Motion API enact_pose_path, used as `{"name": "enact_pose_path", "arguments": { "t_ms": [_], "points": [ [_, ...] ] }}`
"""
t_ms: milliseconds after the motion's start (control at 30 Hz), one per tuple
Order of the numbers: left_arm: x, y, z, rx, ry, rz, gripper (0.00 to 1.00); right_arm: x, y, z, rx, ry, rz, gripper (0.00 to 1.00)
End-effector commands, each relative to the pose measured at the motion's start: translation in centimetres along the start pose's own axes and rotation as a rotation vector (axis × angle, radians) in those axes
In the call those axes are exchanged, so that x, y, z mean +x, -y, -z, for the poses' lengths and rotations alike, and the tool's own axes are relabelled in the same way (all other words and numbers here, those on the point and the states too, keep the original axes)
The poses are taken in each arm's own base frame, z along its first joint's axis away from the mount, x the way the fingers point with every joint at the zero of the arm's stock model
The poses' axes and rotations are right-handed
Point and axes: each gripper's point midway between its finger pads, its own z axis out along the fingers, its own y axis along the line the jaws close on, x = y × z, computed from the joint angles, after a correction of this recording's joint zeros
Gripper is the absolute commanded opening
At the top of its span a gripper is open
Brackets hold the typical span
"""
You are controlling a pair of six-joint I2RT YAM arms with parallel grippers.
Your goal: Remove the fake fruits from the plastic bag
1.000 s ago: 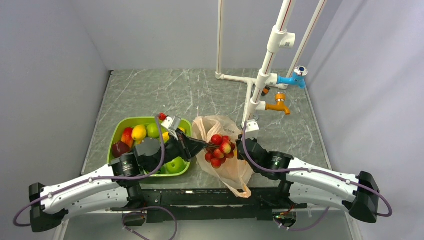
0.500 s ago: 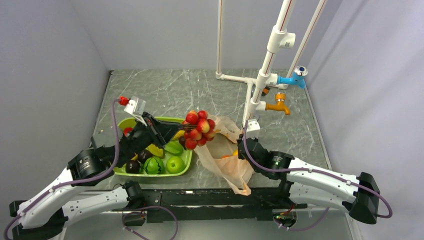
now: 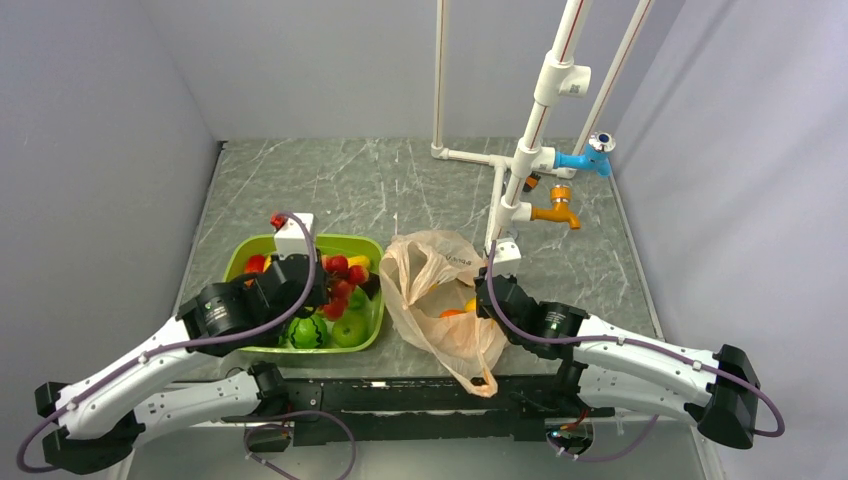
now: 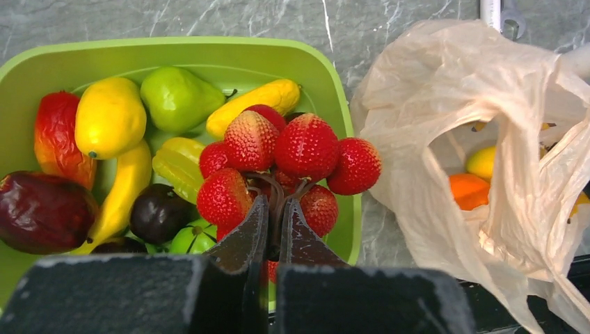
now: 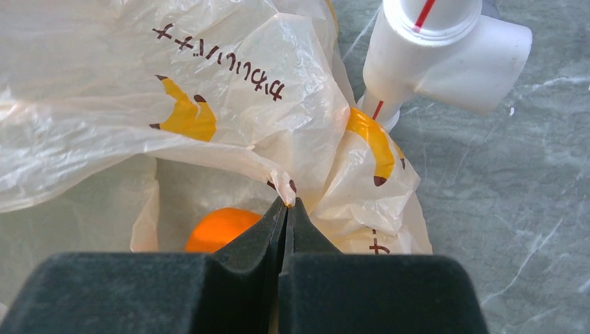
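Note:
My left gripper is shut on the brown stems of a bunch of red fake fruits. It holds the bunch over the right half of the green tub; from above, the bunch hangs inside the tub's outline. To the right lies the peach plastic bag, mouth open. My right gripper is shut on a fold of the bag's rim. Inside the bag lie a round orange and a yellowish fruit; anything deeper is hidden.
The tub holds several other fruits, among them a striped mini watermelon, a green apple, a lemon and a dark plum. A white pipe frame with blue and orange taps stands just behind the bag.
The left arm swung the red bunch left from above the bag and brought it down a little over the tub. The right gripper kept its hold on the bag.

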Motion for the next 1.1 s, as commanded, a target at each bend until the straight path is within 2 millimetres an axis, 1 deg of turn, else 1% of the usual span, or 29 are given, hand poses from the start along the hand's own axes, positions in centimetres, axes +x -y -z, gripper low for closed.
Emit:
{"name": "enact_pose_path", "arguments": {
  "t_ms": [0,67,133,233,367,467,533,600,700,800,867,900,967,1000,1067],
  "points": [
    [-1.9,-0.6,0.4,0.014,0.107,0.071,0.00,-0.7,-0.1,0.0,-0.006,0.023,-0.011,0.00],
    [-1.5,-1.6,0.0,-0.057,0.088,0.070,0.00,-0.8,0.0,0.0,0.000,0.026,-0.012,0.00],
    [-1.2,-2.0,-0.9,-0.096,0.065,0.049,0.00,-0.7,0.1,0.1,0.003,0.023,-0.017,0.00],
    [-0.8,-1.6,-3.2,-0.101,0.025,0.031,0.00,-0.6,-0.1,0.2,-0.013,0.018,-0.017,0.00],
    [-0.1,-2.2,-6.5,-0.134,-0.033,0.031,0.00,-0.8,0.0,0.2,-0.001,0.022,-0.012,0.00],
    [0.5,-1.8,-8.6,-0.125,-0.057,0.010,0.00,-0.9,0.1,0.4,-0.008,0.024,-0.020,0.00],
    [1.5,-2.3,-9.6,-0.154,-0.100,0.014,0.00,-1.0,-0.2,0.4,-0.022,0.026,-0.022,0.00],
    [3.1,-2.4,-10.5,-0.168,-0.160,0.015,0.01,-1.1,-0.3,0.4,-0.025,0.027,-0.022,0.00],
    [5.0,-2.4,-11.0,-0.168,-0.212,0.028,0.25,-1.1,-0.3,0.4,-0.022,0.027,-0.024,0.00],
    [5.7,-2.1,-10.8,-0.135,-0.216,0.056,0.42,-1.1,-0.5,0.4,-0.034,0.021,-0.017,0.00],
    [5.7,-1.7,-10.3,-0.095,-0.206,0.073,0.54,-1.0,-0.6,0.3,-0.034,0.018,-0.010,0.00],
    [5.6,-1.5,-10.0,-0.073,-0.197,0.082,0.63,-0.9,-0.5,0.2,-0.030,0.020,-0.007,0.00],
    [5.0,-1.1,-9.0,-0.029,-0.176,0.103,0.76,-0.7,-0.4,0.2,-0.025,0.017,-0.009,0.00],
    [4.6,-1.0,-8.3,-0.011,-0.160,0.116,0.81,-0.6,-0.5,0.1,-0.028,0.013,-0.011,0.00],
    [3.7,-0.8,-6.8,0.034,-0.125,0.141,0.86,-0.6,-0.8,0.1,-0.041,0.008,-0.013,0.00]
  ]
}}
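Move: The left hand holds the strawberry bunch by its stem; the right part of the green basin, where it is taken, lies about 5 cm ahead, 1 cm right and 17 cm below. The yellow corn is roughly 11 cm ahead and 2 cm right, the green apple straight below, the plastic bag some 21 cm right and 3 cm ahead. From the right hand that basin spot is about 28 cm left, 1 cm ahead and 8 cm lower. Left hand carries the strawberry bunch down about 10 cm and forward into the basin, letting go, easing back. ##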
